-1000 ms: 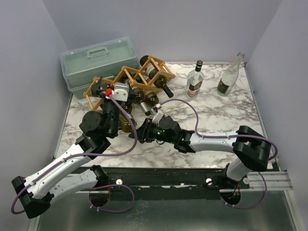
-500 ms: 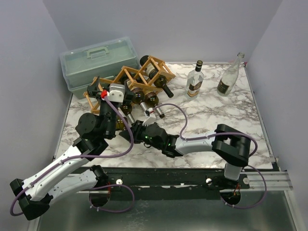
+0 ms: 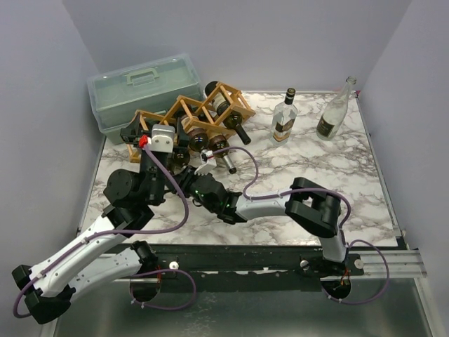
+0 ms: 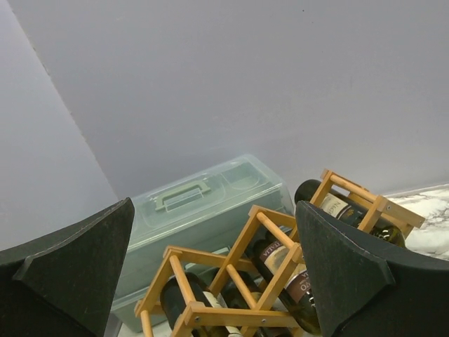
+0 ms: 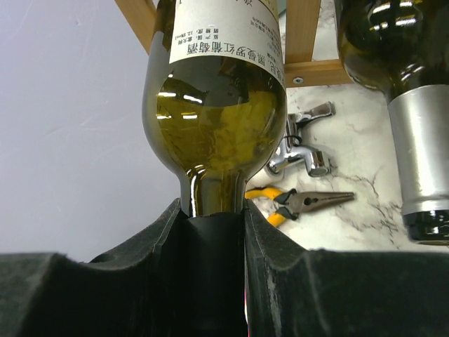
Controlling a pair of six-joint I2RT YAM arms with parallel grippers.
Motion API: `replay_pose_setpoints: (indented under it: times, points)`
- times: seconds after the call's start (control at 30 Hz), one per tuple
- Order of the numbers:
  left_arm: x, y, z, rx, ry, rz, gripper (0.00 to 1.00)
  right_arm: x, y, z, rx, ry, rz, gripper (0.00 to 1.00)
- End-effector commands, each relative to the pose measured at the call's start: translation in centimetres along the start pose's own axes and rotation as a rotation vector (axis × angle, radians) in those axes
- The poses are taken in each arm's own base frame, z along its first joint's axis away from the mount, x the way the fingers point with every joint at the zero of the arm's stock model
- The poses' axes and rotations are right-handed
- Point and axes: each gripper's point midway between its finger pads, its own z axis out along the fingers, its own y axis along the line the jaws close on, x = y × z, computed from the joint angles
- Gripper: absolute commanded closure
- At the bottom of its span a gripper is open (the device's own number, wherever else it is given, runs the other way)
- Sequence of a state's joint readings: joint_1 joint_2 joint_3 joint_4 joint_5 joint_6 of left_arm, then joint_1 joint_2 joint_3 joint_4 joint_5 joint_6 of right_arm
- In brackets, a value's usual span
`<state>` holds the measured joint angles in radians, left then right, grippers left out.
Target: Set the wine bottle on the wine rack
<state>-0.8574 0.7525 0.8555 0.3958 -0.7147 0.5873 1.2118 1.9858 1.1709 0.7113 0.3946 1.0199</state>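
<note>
My right gripper (image 5: 216, 219) is shut on the dark neck of the green wine bottle (image 5: 217, 105). The bottle has a white label, and its body reaches up between the wooden slats of the wine rack (image 5: 303, 35). From above, the right gripper (image 3: 188, 177) sits at the rack's (image 3: 210, 112) near left side, and my left arm covers most of the bottle. My left gripper (image 3: 140, 130) hovers open over the rack's left end, holding nothing. Its wrist view looks out between wide-apart fingers (image 4: 70, 281) over the rack (image 4: 270, 232), which holds several dark bottles.
A pale green toolbox (image 3: 144, 88) stands behind the rack. A bottle with a silver capsule (image 5: 421, 140) lies just right of the held one. Yellow-handled pliers (image 5: 302, 202) and a chrome tap (image 5: 302, 151) lie on the marble. Two upright bottles (image 3: 284, 119) (image 3: 335, 111) stand back right.
My right arm has stretched left and away, carrying the bottle into the rack's near left side. My left gripper, still open, has stayed over the rack's left end.
</note>
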Motion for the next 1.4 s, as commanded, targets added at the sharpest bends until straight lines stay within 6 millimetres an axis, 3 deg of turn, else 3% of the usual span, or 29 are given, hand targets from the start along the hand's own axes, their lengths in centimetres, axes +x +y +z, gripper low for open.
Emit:
replay_pose_setpoints:
  times: [0.0,0.27,0.6,0.73,0.8,0.93,1.07,1.27,1.37]
  points:
    - [-0.8,0.5,-0.3,-0.001,-0.038,-0.033,0.01,-5.1,6.5,1.3,-0.149,-0.192,0.077,0.99]
    - [-1.0,0.9,-0.5,-0.005,-0.047,-0.042,0.02,-4.3,5.4,3.2,-0.112,-0.214,0.075,0.99]
    - [0.0,0.2,0.2,-0.022,0.019,-0.050,0.02,-4.4,3.9,2.9,-0.015,-0.248,0.029,0.99]
    - [4.2,-2.0,1.5,-0.039,0.294,0.002,0.01,-4.4,3.4,2.2,-0.010,-0.239,0.020,0.99]
    - [6.4,-1.9,1.7,-0.060,0.403,-0.012,0.02,-4.7,3.3,1.6,-0.011,-0.243,0.020,0.99]
    - [9.9,1.7,3.0,-0.176,0.527,-0.149,0.02,-5.2,3.3,0.8,-0.021,-0.251,0.023,0.99]
    - [14.2,3.9,4.2,-0.242,0.666,-0.244,0.02,-5.2,3.6,0.3,-0.048,-0.235,0.021,0.99]
    - [21.4,9.1,4.3,-0.448,0.802,-0.393,0.02,-5.4,3.8,-0.6,-0.073,-0.216,0.017,0.99]
    - [23.5,9.2,5.2,-0.426,0.851,-0.457,0.09,-5.3,3.7,-0.7,-0.077,-0.205,0.020,0.99]
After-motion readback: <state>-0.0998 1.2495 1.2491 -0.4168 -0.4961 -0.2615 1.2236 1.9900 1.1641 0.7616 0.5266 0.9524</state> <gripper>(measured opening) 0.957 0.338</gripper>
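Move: Forward of the left hand by about 11 cm, 8 cm to its left and some 32 cm below lies the rack's left slot. The silver-necked bottle lies about 11 cm ahead, 1 cm right and 34 cm below it; the green box is some 27 cm ahead, 7 cm left and 29 cm down. From the right hand, already gripping the wine bottle's neck, that left slot is about 13 cm ahead, 11 cm left and 5 cm lower. Swooping in after a near-still start, the open left hand goes about 15 cm down, nearly as far left and 12 cm forward, towards the rack's left end, tipping fingers down and turning counter-clockwise. The right hand keeps its pinch on the bottle's neck, eases some 2 cm forward and left into the slot's line, then brings the neck about 3 cm back to the right, turning slightly clockwise. ##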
